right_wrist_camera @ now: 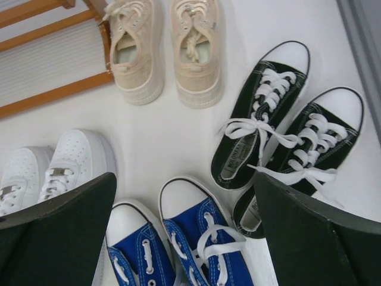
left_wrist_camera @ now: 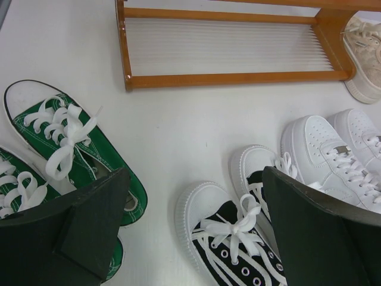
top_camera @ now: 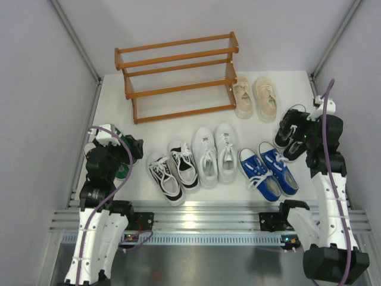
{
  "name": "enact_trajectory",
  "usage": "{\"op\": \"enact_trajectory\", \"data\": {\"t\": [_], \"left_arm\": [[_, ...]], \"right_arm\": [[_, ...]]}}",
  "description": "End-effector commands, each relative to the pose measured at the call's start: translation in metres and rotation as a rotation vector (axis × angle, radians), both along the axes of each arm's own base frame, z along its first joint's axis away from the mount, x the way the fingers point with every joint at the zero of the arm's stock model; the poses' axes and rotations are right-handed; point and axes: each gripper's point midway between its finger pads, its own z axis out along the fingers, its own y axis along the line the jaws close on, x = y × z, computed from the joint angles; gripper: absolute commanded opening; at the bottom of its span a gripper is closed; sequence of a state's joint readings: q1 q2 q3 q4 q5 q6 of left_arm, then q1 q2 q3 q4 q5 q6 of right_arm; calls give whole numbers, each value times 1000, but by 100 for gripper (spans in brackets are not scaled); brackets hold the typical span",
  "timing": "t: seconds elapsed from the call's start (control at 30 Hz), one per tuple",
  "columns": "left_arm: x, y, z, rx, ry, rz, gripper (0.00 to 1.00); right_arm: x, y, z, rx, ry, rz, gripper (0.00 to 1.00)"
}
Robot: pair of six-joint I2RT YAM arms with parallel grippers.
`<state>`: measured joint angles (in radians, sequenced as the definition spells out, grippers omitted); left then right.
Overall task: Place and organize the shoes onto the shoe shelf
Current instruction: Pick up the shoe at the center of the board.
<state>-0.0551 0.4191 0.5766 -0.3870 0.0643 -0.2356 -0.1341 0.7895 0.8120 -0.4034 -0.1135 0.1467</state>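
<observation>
The empty orange-brown shoe shelf (top_camera: 175,77) stands at the back of the white table. In front of it lie the shoes in pairs: beige (top_camera: 255,97), black canvas (top_camera: 290,132), blue (top_camera: 269,173), plain white (top_camera: 213,155), black-and-white (top_camera: 172,171), and green (left_wrist_camera: 71,143) largely under my left arm. My left gripper (left_wrist_camera: 195,179) hangs open above the table between the green pair and the black-and-white pair (left_wrist_camera: 238,238), holding nothing. My right gripper (right_wrist_camera: 184,179) hangs open over the black canvas pair, beside the blue pair, also holding nothing.
Grey walls and metal posts close in the table on the left, right and back. A metal rail (top_camera: 196,214) with both arm bases runs along the near edge. The beige pair (right_wrist_camera: 161,47) sits right against the shelf's right end (right_wrist_camera: 53,95).
</observation>
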Motion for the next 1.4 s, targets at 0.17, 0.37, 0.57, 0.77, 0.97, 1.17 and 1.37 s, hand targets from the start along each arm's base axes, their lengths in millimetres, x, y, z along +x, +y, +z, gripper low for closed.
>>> {"op": "enact_trajectory", "data": {"t": [0.17,0.37,0.57,0.77,0.97,1.17,1.37], "left_arm": [[6,-5,21,1,-75,-28,98],[12,0,14,-62,-8,39,98],[18,9,-8,-158,170,168,93],[30,21,-42,-252,304,339,81],[46,44,-79,-245,402,539,68],[66,47,-104,-237,423,577,65],[77,55,-121,-182,430,601,60]], "right_arm": [[-16,82,30,-152,-148,657,100],[-64,136,17,-201,-202,1087,99],[-65,142,-3,-153,-198,1126,99],[-68,142,-9,-132,-161,1127,99],[-70,143,-14,-160,-142,1134,99],[-69,142,-15,-175,-137,1128,99],[-72,148,-17,-180,-132,1154,100]]}}
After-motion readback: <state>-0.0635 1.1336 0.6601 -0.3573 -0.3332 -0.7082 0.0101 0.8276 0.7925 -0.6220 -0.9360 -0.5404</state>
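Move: The green shoe nearer the shelf lies about 12 cm left and 7 ahead of the left hand, 19 below; its mate is roughly 18 left and 2 back, the outer black-and-white shoe some 8 right and 9 back. From the right hand, the right white shoe lies about 18 cm left, 5 back and 20 below; the left blue shoe is 4 left and 13 back, the right blue shoe 4 right and 10 back. The left hand sinks about 13 cm while easing forward and left towards the rear of the nearer-shelf green shoe, tipping its fingers down, turning some 30 degrees counter-clockwise and drawing them in from wide open to a bit over half. The right hand, wide open, swings left about 14 cm and back half as far towards the right white shoe, turning some 65 degrees counter-clockwise to point left, then slows after a small dip, still well above the shoes. ##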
